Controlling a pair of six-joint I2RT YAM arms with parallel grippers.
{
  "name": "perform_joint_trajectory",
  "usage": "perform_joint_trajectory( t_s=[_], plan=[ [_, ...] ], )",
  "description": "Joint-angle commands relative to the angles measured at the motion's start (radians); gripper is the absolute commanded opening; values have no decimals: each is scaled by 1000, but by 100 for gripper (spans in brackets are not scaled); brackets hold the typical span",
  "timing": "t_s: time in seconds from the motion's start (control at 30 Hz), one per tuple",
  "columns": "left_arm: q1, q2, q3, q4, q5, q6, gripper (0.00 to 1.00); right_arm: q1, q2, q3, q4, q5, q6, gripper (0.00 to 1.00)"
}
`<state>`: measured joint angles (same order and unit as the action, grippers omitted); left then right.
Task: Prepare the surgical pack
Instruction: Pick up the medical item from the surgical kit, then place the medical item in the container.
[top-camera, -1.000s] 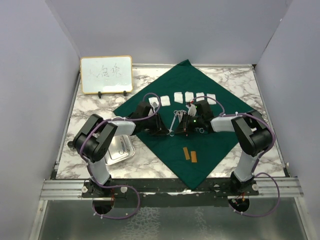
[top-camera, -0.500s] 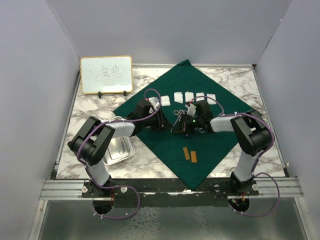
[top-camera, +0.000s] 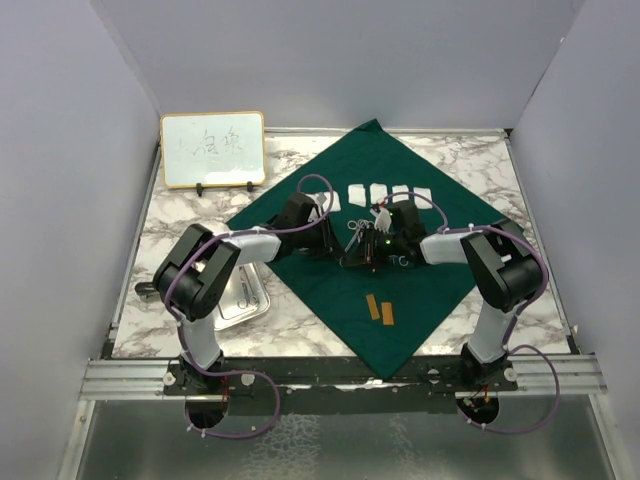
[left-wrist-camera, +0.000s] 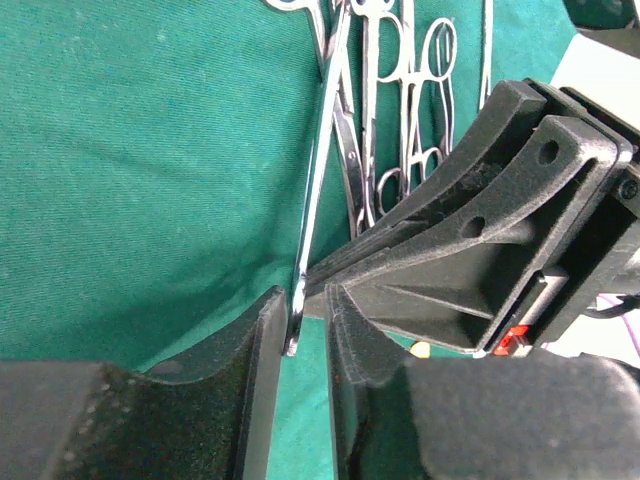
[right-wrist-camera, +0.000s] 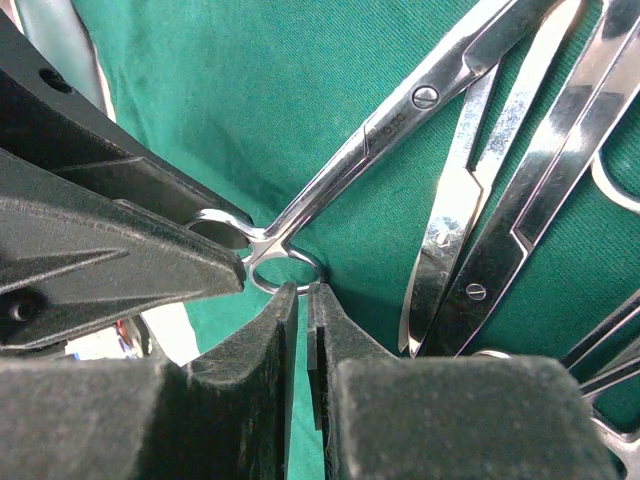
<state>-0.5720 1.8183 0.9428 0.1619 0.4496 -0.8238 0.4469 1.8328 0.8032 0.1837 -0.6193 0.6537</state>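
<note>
The dark green drape (top-camera: 420, 290) of the surgical pack lies spread as a diamond on the marble table. A row of white gauze squares (top-camera: 378, 193) lies along its far side. Silver instruments (top-camera: 355, 228) lie at its middle. My two grippers meet there, tip to tip, at the ring end of one pair of scissors (right-wrist-camera: 400, 110). My right gripper (right-wrist-camera: 302, 288) is pinched shut on one finger ring. My left gripper (left-wrist-camera: 308, 300) is open, and that end of the scissors (left-wrist-camera: 318, 170) rests against its left finger. The steel tray (top-camera: 258, 300) sits off the drape, by the left arm.
A wood-framed whiteboard (top-camera: 212, 148) stands at the back left. Two small brown strips (top-camera: 379, 309) lie on the near part of the drape. More scissors and clamps (right-wrist-camera: 530, 200) lie right beside the held pair. Grey walls close in three sides of the table.
My left arm has reached further right until its jaws meet the right gripper at the scissors, and the jaws have narrowed a little. The right arm has stayed put.
</note>
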Motion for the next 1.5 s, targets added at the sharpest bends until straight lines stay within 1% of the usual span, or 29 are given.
perform_joint_trajectory(
  t_s=[0.0, 0.2, 0.3, 0.4, 0.5, 0.67, 0.77, 0.83, 0.87, 0.93, 0.97, 1.07, 1.17, 1.2, 1.27, 1.37, 1.47],
  plan=[
    [-12, -5, 42, -96, -89, 86, 22, 12, 22, -5, 0, 13, -15, 12],
    [-13, 4, 72, -148, -116, 123, 1, 12, -65, 16, -59, 19, -46, 15],
    [-13, -4, 82, -164, -113, 140, 0, 12, -177, 51, -156, 59, -84, 19],
    [-13, -41, 88, -182, -101, 151, 0, 13, -313, 110, -306, 172, -145, 36],
    [-12, -108, 83, -197, -85, 167, 0, 11, -431, 145, -409, 301, -223, 49],
    [-12, -274, 54, -242, -133, 180, 0, 10, -595, 174, -505, 505, -372, 63],
    [-6, -357, 36, -297, -175, 184, 0, 10, -678, 175, -535, 595, -412, 69],
    [-1, -412, 19, -349, -230, 181, 0, 10, -731, 169, -541, 620, -412, 71],
    [2, -439, 11, -384, -263, 177, 0, 10, -760, 164, -542, 619, -413, 74],
    [6, -505, -11, -455, -359, 155, 0, 10, -821, 145, -531, 621, -414, 89],
    [7, -542, -24, -490, -414, 134, 0, 10, -849, 136, -527, 630, -417, 92],
    [9, -659, -64, -611, -608, 61, 0, 10, -924, 124, -533, 676, -422, 95],
    [9, -770, -104, -743, -802, -40, 0, 10, -978, 119, -534, 706, -428, 96],
    [9, -806, -122, -772, -846, -72, 0, 10, -991, 115, -532, 716, -427, 97],
    [11, -870, -153, -821, -912, -126, 0, 10, -1008, 110, -527, 729, -424, 97],
    [12, -925, -186, -890, -970, -200, 0, 10, -1014, 100, -520, 734, -423, 97],
    [16, -948, -226, -913, -984, -206, 0, 10, -1007, 95, -525, 737, -419, 97]
  ],
)
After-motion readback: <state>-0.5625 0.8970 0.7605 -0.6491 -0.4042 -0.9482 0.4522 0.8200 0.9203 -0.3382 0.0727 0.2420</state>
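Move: The scissors to pick up lie with their finger rings already at the left fingertips and blades pointing outward, so their middle is about 4 cm ahead of the left hand, 1 cm to its right and 2 cm below. The pile of other instruments sits roughly 3 cm ahead and 6 cm right; the metal tray is some 25 cm left and 5 cm back. From the right hand, at the same rings, the scissors' middle is about 6 cm ahead. The left hand noses about 1 cm forward, pinches the scissors' ring end shut between its fingers, lifts some 12 cm and swings about 20 cm left and a little back towards the tray, turning roughly 40 degrees counter-clockwise. As the left hand begins its lift, the right opens wide off the rings and climbs nearly 28 cm, drawing about 14 cm right with its fingers tipping up. ##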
